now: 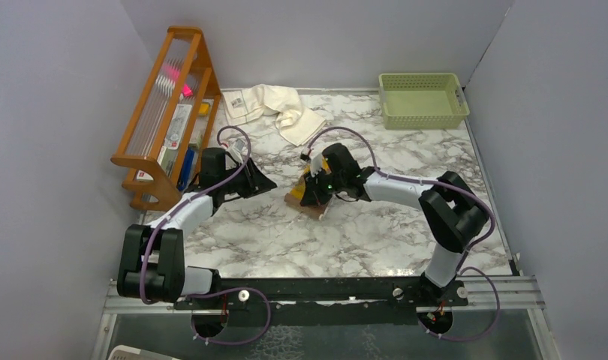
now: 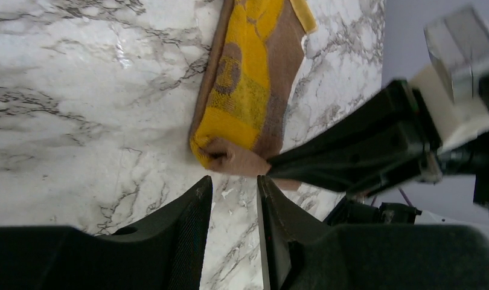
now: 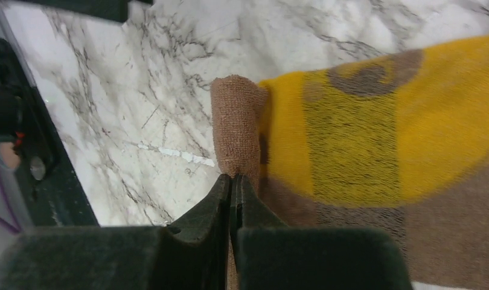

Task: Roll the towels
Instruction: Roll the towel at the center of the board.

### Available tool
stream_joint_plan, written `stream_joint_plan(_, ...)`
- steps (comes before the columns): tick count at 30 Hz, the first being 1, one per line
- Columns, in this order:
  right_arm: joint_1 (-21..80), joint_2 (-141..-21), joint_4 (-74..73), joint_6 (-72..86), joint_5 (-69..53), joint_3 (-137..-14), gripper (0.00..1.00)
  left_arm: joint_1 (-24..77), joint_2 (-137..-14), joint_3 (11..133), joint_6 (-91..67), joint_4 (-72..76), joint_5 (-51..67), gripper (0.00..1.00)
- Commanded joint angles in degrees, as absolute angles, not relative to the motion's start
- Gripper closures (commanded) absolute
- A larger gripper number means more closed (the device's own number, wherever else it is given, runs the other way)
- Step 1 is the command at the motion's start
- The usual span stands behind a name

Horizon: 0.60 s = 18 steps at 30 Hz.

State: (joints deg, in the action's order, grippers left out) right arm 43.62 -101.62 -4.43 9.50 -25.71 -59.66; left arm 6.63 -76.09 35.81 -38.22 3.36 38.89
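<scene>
The brown towel (image 1: 302, 198) with its mustard-yellow side up (image 3: 363, 133) lies on the marble table near the middle. Its near end is turned over into a small brown roll (image 3: 235, 130). My right gripper (image 3: 231, 178) is shut on that rolled edge, with brown cloth pinched between its jaws. My left gripper (image 2: 233, 181) stands open just short of the same rolled end (image 2: 230, 158), with only bare marble between its fingers. The right gripper's black fingers (image 2: 351, 151) reach in from the right in the left wrist view. The cream towel (image 1: 275, 105) lies crumpled at the back of the table.
A wooden rack (image 1: 170, 112) holding small items stands along the left wall. A green plastic basket (image 1: 422, 99) sits at the back right corner. Grey walls close the table on three sides.
</scene>
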Motion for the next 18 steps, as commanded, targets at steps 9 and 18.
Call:
stream_joint_plan(9,36.28,-112.69,-2.11,18.65,-43.5,-63.26,0.99,14.46,-76.88,34.27,-43.09,12.36,37.97,0.7)
stream_joint_plan(18,34.86,-115.15,0.0,20.31,-43.69,-62.27,0.99,20.83,-82.75,35.59,-45.47,17.2,35.35,0.86)
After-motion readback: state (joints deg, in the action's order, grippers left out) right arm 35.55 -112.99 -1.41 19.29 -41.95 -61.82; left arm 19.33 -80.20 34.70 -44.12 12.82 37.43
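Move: The right fingertips already hold the brown rolled near end of the towel right at the hand, about 5 cm above the marble. The rest of the towel lies some 6 cm ahead and 3 cm left of them. From the left hand that rolled end is roughly 9 cm right, 5 cm back and 8 cm below. The body of the towel is about 12 cm right of the left hand and 2 cm back. Still pinching the rolled end, the shut right fingers carry it a couple of centimetres forward and right, then down about 3 cm and slightly back, the wrist rolling some 20 degrees forward over the towel. The left hand, free, sweeps about 7 cm right and a little back towards the same end, turning slightly clockwise, its fingers narrowing by about half. ##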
